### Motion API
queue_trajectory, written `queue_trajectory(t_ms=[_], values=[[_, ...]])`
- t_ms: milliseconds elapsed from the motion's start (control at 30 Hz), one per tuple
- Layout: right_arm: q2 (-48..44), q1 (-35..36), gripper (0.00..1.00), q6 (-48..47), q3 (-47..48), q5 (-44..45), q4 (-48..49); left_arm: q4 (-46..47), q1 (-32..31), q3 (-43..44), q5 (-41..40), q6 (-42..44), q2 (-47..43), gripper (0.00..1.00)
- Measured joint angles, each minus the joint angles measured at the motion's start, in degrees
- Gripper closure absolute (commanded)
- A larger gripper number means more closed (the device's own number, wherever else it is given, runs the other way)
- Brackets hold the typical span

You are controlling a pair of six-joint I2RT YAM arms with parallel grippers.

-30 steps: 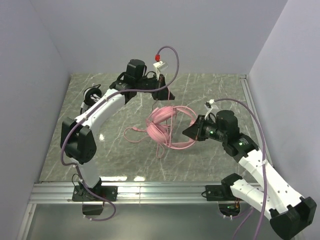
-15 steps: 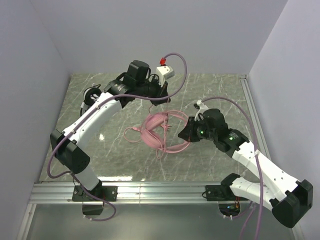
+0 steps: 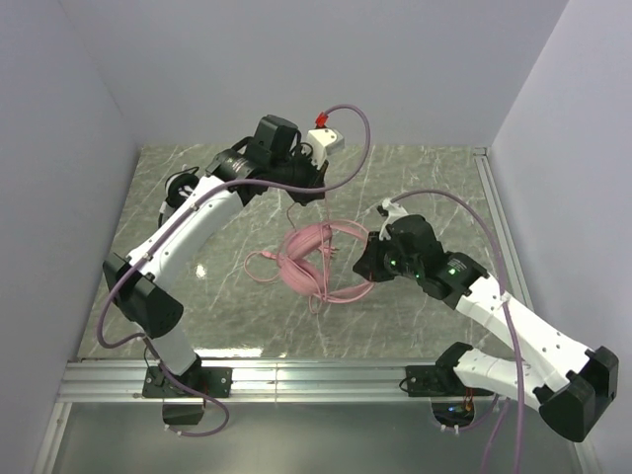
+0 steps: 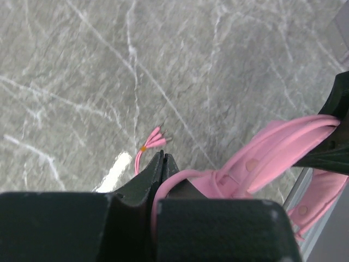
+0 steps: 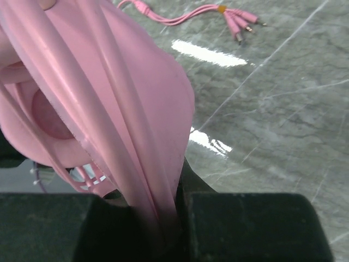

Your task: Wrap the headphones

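Note:
The pink headphones (image 3: 318,259) lie mid-table with the pink cable (image 3: 262,265) looping to their left. My right gripper (image 3: 367,265) is shut on the headband, which fills the right wrist view as broad pink bands (image 5: 109,109) running down between the jaws (image 5: 174,183). My left gripper (image 3: 303,197) hangs just behind the headset, shut on a stretch of the pink cable (image 4: 163,188) that curves out from between its closed tips (image 4: 162,159). The cable's plug ends (image 4: 154,139) rest on the marble below. The black-and-white headphones (image 3: 181,188) sit at the far left, mostly hidden by the left arm.
Grey marble tabletop (image 3: 425,188) boxed in by pale walls on three sides. A metal rail (image 3: 316,375) runs along the near edge. The purple arm cables (image 3: 355,128) arc above the table.
The right gripper has pulled the pink headphones a little leftward. The left arm has shifted only slightly, still pinching the cable.

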Motion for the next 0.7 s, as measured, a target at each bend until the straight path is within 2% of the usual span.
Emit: queue_trajectory(t_ms=[333,500,700], values=[[7.58,1.14,1.0,-0.22,4.26,11.5,-4.44,-14.05,-2.14,11.21,-6.54,0.13,6.67,0.97],[11.45,1.42,1.0,0.02,7.58,17.73,-9.27,-18.67,-4.87,13.31,-9.49,-0.37,9.35,0.97],[16.26,1.62,1.0,1.33,10.84,24.81,-12.09,-20.94,-5.25,13.9,-10.14,-3.06,11.3,0.97]])
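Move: Hanging from the right hand, which grips the pink headband, the headphones' cups lie about 9 cm back, 2 cm left and 18 cm below the left hand, which holds the cable. From the left hand, the cable's splitter lies on the table level with it, roughly 15 cm left and 28 cm down; the plugs are straight below, about 3 cm right. From the right hand, the cups are some 11 cm left, 4 cm ahead and 6 cm lower. Swinging the held headphones under the cable, the right hand goes about 5 cm forward, 4 cm right and 4 cm down, turning clockwise and tipping its fingers steeper, some 30 degrees in all. The left hand, still pinching the cable, sinks about 5 cm towards the headphones and eases 2 cm back, its fingers also tipping more steeply down. ##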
